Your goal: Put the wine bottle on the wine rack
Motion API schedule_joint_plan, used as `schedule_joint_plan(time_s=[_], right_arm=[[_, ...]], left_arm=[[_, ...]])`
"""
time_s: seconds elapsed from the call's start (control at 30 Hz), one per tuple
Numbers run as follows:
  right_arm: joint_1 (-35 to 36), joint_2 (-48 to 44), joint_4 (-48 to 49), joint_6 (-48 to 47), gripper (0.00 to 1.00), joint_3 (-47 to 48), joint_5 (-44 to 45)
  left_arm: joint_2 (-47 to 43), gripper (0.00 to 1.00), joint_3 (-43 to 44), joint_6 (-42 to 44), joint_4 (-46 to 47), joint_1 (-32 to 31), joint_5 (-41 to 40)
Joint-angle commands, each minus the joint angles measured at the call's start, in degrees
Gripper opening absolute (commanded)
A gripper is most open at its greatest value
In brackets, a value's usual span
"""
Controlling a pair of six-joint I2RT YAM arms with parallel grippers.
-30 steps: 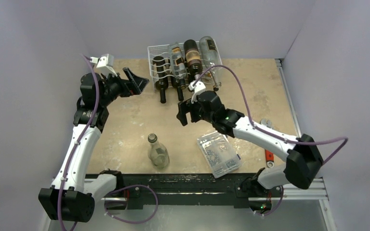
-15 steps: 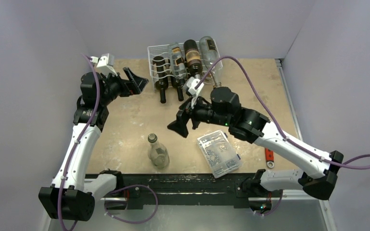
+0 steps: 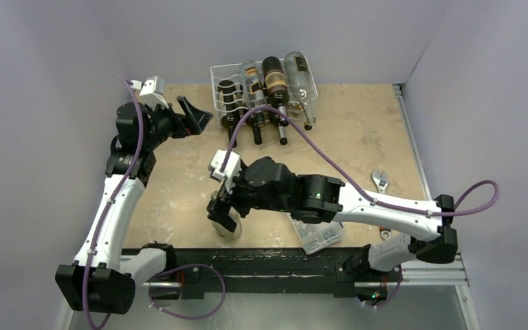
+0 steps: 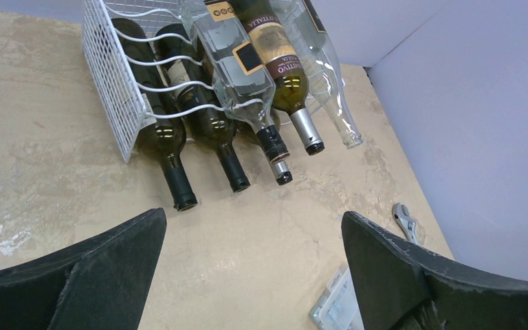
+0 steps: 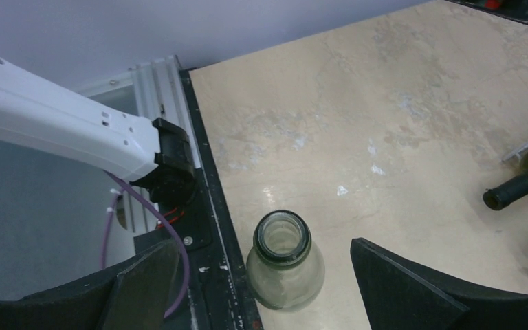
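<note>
A clear glass wine bottle (image 5: 285,271) stands upright near the table's front edge, its open mouth facing up. My right gripper (image 5: 265,247) hovers over it, open, one finger on each side of the neck and neither touching. In the top view the right gripper (image 3: 225,212) covers most of the wine bottle (image 3: 232,232). The white wire wine rack (image 3: 221,74) stands at the back and holds several bottles lying down. My left gripper (image 3: 192,117) is open and empty just left of the rack. In the left wrist view the left gripper (image 4: 253,216) faces the wine rack (image 4: 110,75).
A clear plastic parts box (image 3: 320,234) lies front right, partly under my right arm. A wrench (image 3: 379,180) lies to the right. The necks of the racked bottles (image 3: 256,130) stick out toward me. A black rail (image 3: 268,261) runs along the table's front edge.
My right arm has swung from in front of the rack down to the front left, and is still moving, now by the standing bottle. The left arm has not moved.
</note>
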Motion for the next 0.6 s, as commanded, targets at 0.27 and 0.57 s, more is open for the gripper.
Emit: schedule_joint_plan(time_s=[0.27,0.57], right_arm=[[4.0,7.2,-3.5,-0.4,0.94,4.4,22.6],[4.0,10.5,-4.4,-0.6,0.66,5.2,15.0]], left_arm=[[0.1,1.00,2.6,1.2,1.2,-0.2,0.4],[0.0,1.00,2.6,1.5,0.6,-0.1,0.0]])
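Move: The clear glass bottle stands upright almost under the right hand: about 2 cm ahead and 2 cm to the left, its middle some 14 cm lower, its mouth roughly at finger height. The parts box lies about 27 cm to the right of the hand and 3 cm ahead; the wine rack is some 38 cm ahead and 12 cm right. From the left hand the bottle is about 20 cm back and 5 cm right. Right hand sinks about 6 cm and forward 3, tipping fingers downward, starting to close them around the bottle's neck. ##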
